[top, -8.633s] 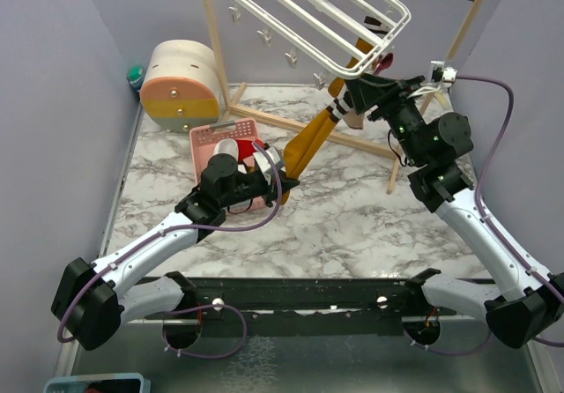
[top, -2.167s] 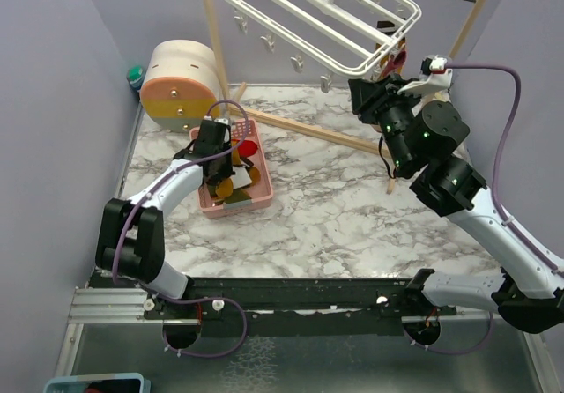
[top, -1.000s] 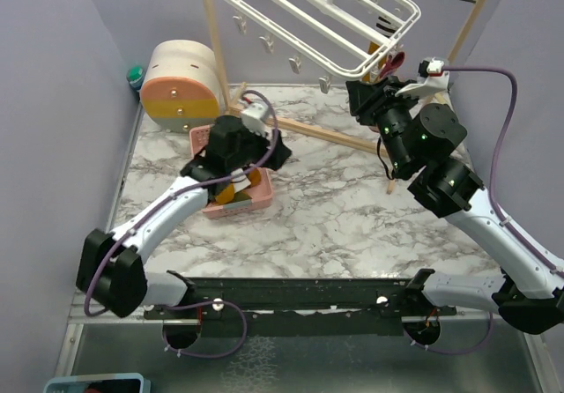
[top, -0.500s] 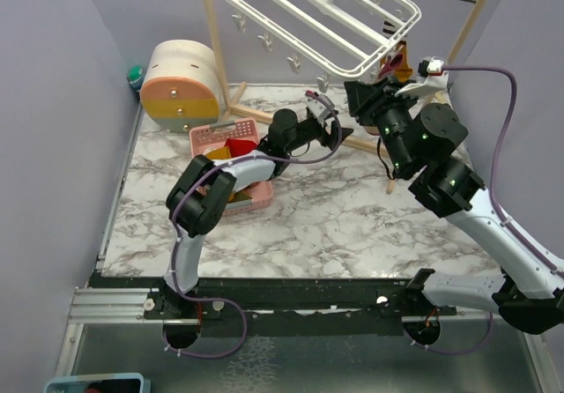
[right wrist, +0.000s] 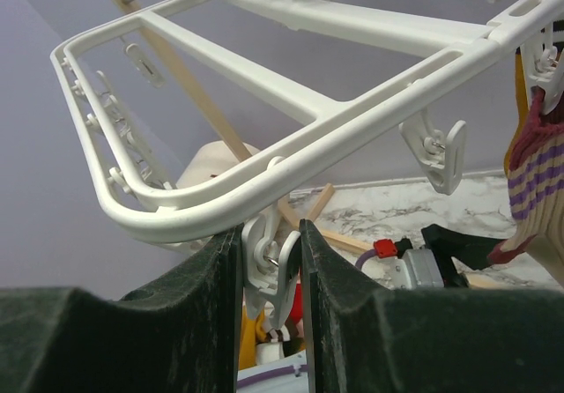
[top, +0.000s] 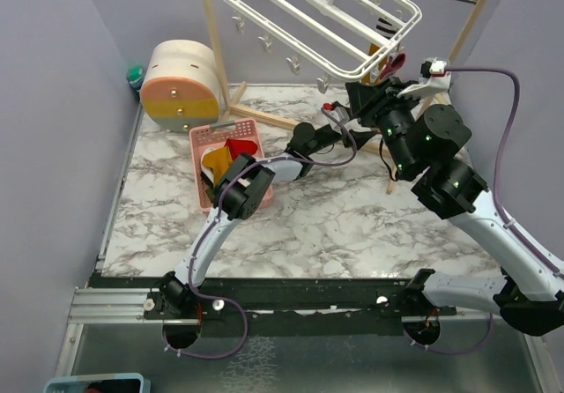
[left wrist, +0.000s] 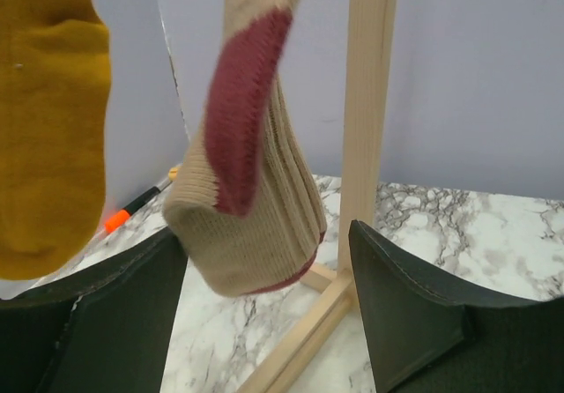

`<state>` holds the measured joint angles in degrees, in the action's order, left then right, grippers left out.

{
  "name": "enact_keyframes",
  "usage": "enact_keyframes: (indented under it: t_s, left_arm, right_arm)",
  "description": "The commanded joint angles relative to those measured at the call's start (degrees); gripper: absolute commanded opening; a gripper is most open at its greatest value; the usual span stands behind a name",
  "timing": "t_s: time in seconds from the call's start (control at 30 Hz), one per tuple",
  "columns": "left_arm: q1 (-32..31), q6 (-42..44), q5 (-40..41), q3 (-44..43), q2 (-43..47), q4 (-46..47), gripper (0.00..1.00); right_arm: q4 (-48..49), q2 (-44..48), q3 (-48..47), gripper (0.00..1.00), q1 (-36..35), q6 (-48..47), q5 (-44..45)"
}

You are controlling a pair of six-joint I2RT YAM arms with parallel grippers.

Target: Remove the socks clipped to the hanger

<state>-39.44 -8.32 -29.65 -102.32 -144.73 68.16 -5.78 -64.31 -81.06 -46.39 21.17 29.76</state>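
The white hanger hangs tilted from the wooden rack, and its frame fills the right wrist view. My right gripper is shut on one of its white clips at the near corner. A striped sock dangles from another clip on the right. My left gripper is open around the toe of a beige sock with a red heel, not touching it. A mustard sock hangs to its left. From above, the left gripper sits under the hanger's right end, where the socks hang.
A pink basket holds a mustard sock and a red one. A wooden rack post stands just behind the beige sock, its base bar crossing the table. A round beige and orange drawer box sits far left.
My left arm has swung from the pink basket to the right, reaching under the hanger's right end with open fingers. The right gripper has closed on its clip.
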Motion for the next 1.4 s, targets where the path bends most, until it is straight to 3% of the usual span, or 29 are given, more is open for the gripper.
enact_keyframes:
  t_s: [0.0, 0.13, 0.2, 0.27, 0.3, 0.33, 0.37, 0.57, 0.73, 0.87, 0.93, 0.97, 1.23, 1.37]
  left_arm:
    - [-0.79, 0.13, -1.3, -10.97, -6.71, 0.76, 0.73]
    - [-0.81, -0.1, -0.84, -21.15, -12.72, -3.51, 0.73]
    - [-0.76, -0.06, -0.82, -24.09, -14.05, -4.51, 0.68]
    - [-0.81, 0.09, -1.32, -24.11, -14.01, -4.75, 0.49]
    - [-0.81, 0.14, -1.94, -23.5, -13.59, -4.79, 0.31]
    - [-0.74, 0.14, -2.59, -22.5, -13.04, -4.73, 0.07]
    - [-0.73, 0.02, -3.17, -21.11, -12.18, -4.64, 0.0]
    - [-0.88, -3.49, -7.76, -5.55, -3.63, 2.97, 0.0]
    - [-1.17, -4.54, -8.48, 12.2, 7.46, 8.64, 0.0]
    - [-1.45, -4.13, -7.61, 25.16, 16.94, 10.36, 0.0]
    - [-1.55, -4.3, -7.44, 30.03, 21.03, 11.17, 0.0]
    - [-1.65, -4.33, -7.44, 32.03, 22.99, 11.4, 0.0]
    - [-2.35, -4.82, -7.66, 44.59, 35.66, 11.05, 0.0]
    - [-2.77, -4.22, -7.36, 49.84, 40.94, 9.83, 0.0]
  right_arm:
    - [-3.01, 1.78, -0.51, 0.22, -0.19, 0.33, -1.89]
    - [-3.89, 2.07, -0.58, 0.22, -0.18, 0.15, -1.6]
    - [-4.0, 2.0, -0.76, 0.22, -0.11, -0.06, -1.54]
    - [-3.84, 1.91, -0.85, 0.22, -0.16, -0.19, -1.55]
    - [-3.75, 1.78, -0.86, 0.22, -0.15, -0.24, -1.63]
    - [-3.7, 1.7, -0.93, 0.22, -0.16, -0.25, -1.78]
    - [-3.56, 1.5, -0.94, 0.22, -0.17, -0.15, -2.0]
    - [-3.24, 1.0, -0.95, 0.23, -0.19, 0.54, -3.23]
    - [-2.0, 1.13, -1.33, 0.33, -0.15, -0.56, -6.75]
    - [-1.17, 1.18, -1.79, 0.64, -0.12, -1.51, -12.47]
    - [-1.25, 1.33, -2.07, 0.9, -0.18, -1.65, -15.19]
    - [-1.28, 1.42, -2.16, 0.99, -0.12, -1.66, -16.26]
    - [-2.68, 7.55, 1.06, 1.0, -0.11, -4.43, -21.57]
    - [-7.34, 13.42, 5.33, 1.0, -0.19, -6.39, -18.52]
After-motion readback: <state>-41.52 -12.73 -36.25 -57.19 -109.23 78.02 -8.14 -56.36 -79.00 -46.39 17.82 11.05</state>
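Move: The toe of the striped sock hangs just beyond the left hand's open fingertips, some 4 cm to its right, 2 cm forward and 2 cm up. The mustard sock hangs about 10 cm forward, 7 cm right and 8 cm up; the pink basket lies roughly 16 cm back, 31 cm left and 17 cm below. The right hand already holds a hanger clip right at its fingertips; from it the striped toe lies about 10 cm ahead, 8 cm right and 20 cm down. The left hand slides its open fingers about 4 cm right and forward around the striped sock's toe, pinches it shut between them, then draws it some 18 cm back and 11 cm left, away from the mustard sock, dipping about 5 cm first and then rising past its starting height. The right hand keeps its hold on the hanger clip until the pull is well under way, then opens wide, lets go, swings its fingers nearly 20 degrees counter-clockwise and backs about 6 cm away from the hanger. ##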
